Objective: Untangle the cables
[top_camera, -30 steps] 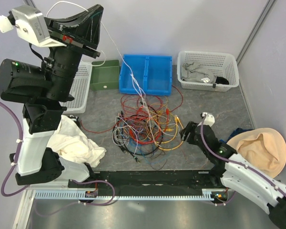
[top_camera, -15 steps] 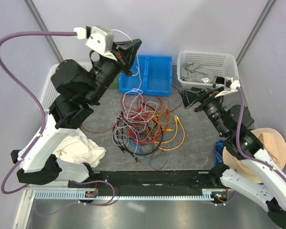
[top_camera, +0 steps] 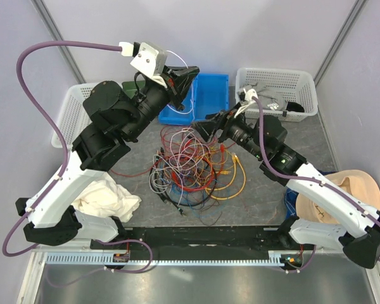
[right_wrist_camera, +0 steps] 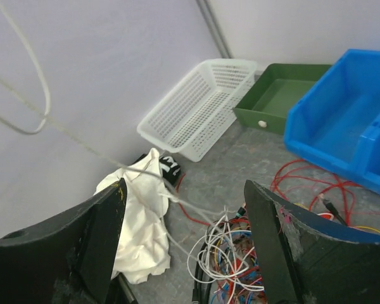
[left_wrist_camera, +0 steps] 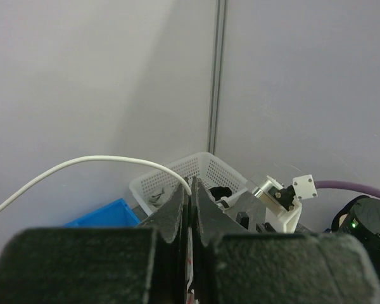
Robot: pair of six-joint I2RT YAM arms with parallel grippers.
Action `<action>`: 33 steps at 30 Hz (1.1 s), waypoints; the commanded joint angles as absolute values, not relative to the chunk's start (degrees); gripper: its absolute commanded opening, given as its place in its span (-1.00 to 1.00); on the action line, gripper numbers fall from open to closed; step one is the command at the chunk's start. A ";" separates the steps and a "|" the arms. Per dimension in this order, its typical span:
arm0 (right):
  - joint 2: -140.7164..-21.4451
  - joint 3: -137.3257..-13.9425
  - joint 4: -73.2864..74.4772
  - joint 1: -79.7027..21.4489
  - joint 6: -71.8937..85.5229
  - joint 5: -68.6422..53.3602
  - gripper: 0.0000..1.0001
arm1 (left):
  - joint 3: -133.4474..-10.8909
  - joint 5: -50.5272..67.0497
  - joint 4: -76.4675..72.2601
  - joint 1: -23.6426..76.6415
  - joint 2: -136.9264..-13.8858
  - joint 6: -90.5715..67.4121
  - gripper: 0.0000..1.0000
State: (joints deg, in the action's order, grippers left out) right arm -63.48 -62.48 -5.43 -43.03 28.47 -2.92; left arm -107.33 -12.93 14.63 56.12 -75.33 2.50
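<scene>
The cables [top_camera: 193, 166] lie as a tangled heap of red, orange, yellow, white, blue and black wires on the grey table. My left gripper [top_camera: 191, 74] is raised over the blue bin and shut on a white cable [left_wrist_camera: 101, 159], which loops out of the fingertips [left_wrist_camera: 180, 197] and hangs down to the heap. My right gripper [top_camera: 207, 130] hovers high above the heap's far right edge, open with nothing between its fingers [right_wrist_camera: 266, 228]. In the right wrist view the white cable [right_wrist_camera: 177, 204] runs taut across the open gap of the right gripper [right_wrist_camera: 183, 190] into the cables [right_wrist_camera: 240, 266].
A blue bin [top_camera: 209, 95] and a green bin [right_wrist_camera: 275, 95] stand behind the heap. One white basket [top_camera: 73, 114] is at the far left, another [top_camera: 278, 79] with cloths at the far right. A white cloth [top_camera: 107, 195] lies front left, a tan hat [top_camera: 351, 193] front right.
The left arm has come down and swung right, still holding the white cable. The right arm rose from beside the heap, then swung left over its far edge, its jaws wider.
</scene>
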 commanded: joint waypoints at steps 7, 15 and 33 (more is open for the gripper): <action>-65.12 -67.32 -10.72 -47.64 24.96 -3.43 0.59 | -108.46 -11.78 15.21 56.16 -74.09 0.53 -0.97; -70.05 -70.84 -9.84 -48.08 21.98 4.47 -0.57 | -105.03 -11.51 15.29 56.16 -71.72 -1.76 -0.96; -68.29 -95.70 10.10 -48.08 17.75 22.59 -1.00 | -53.47 -34.90 -6.11 56.16 -41.59 -13.35 0.98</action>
State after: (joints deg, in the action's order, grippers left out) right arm -69.08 -89.97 4.84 -47.90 18.35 19.86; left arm -62.59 -29.54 6.33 56.10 -46.94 -6.94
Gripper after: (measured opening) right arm 0.010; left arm 0.993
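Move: The white strand running down from the shut left fingers lies just off the open right hand: about 3 cm to its left, 1 cm ahead and 1 cm above. The cable pile is some 37 cm below that hand, 2 cm ahead and 4 cm left, and the blue bin's middle about 22 cm ahead, 3 cm left and 34 cm below. From the left hand, that strand is roughly 16 cm down and 3 cm ahead, neither left nor right. The right hand edges about 3 cm left to the white strand below the left hand, shuts its open fingers on it, then lifts it some 13 cm while carrying it about 8 cm to the right, turning some 20 degrees clockwise. The left hand holds the white cable high and nearly still until the right has closed, then opens wide, lets go and draws off downwards about 15 cm and to the left, its fingers tipping down. ##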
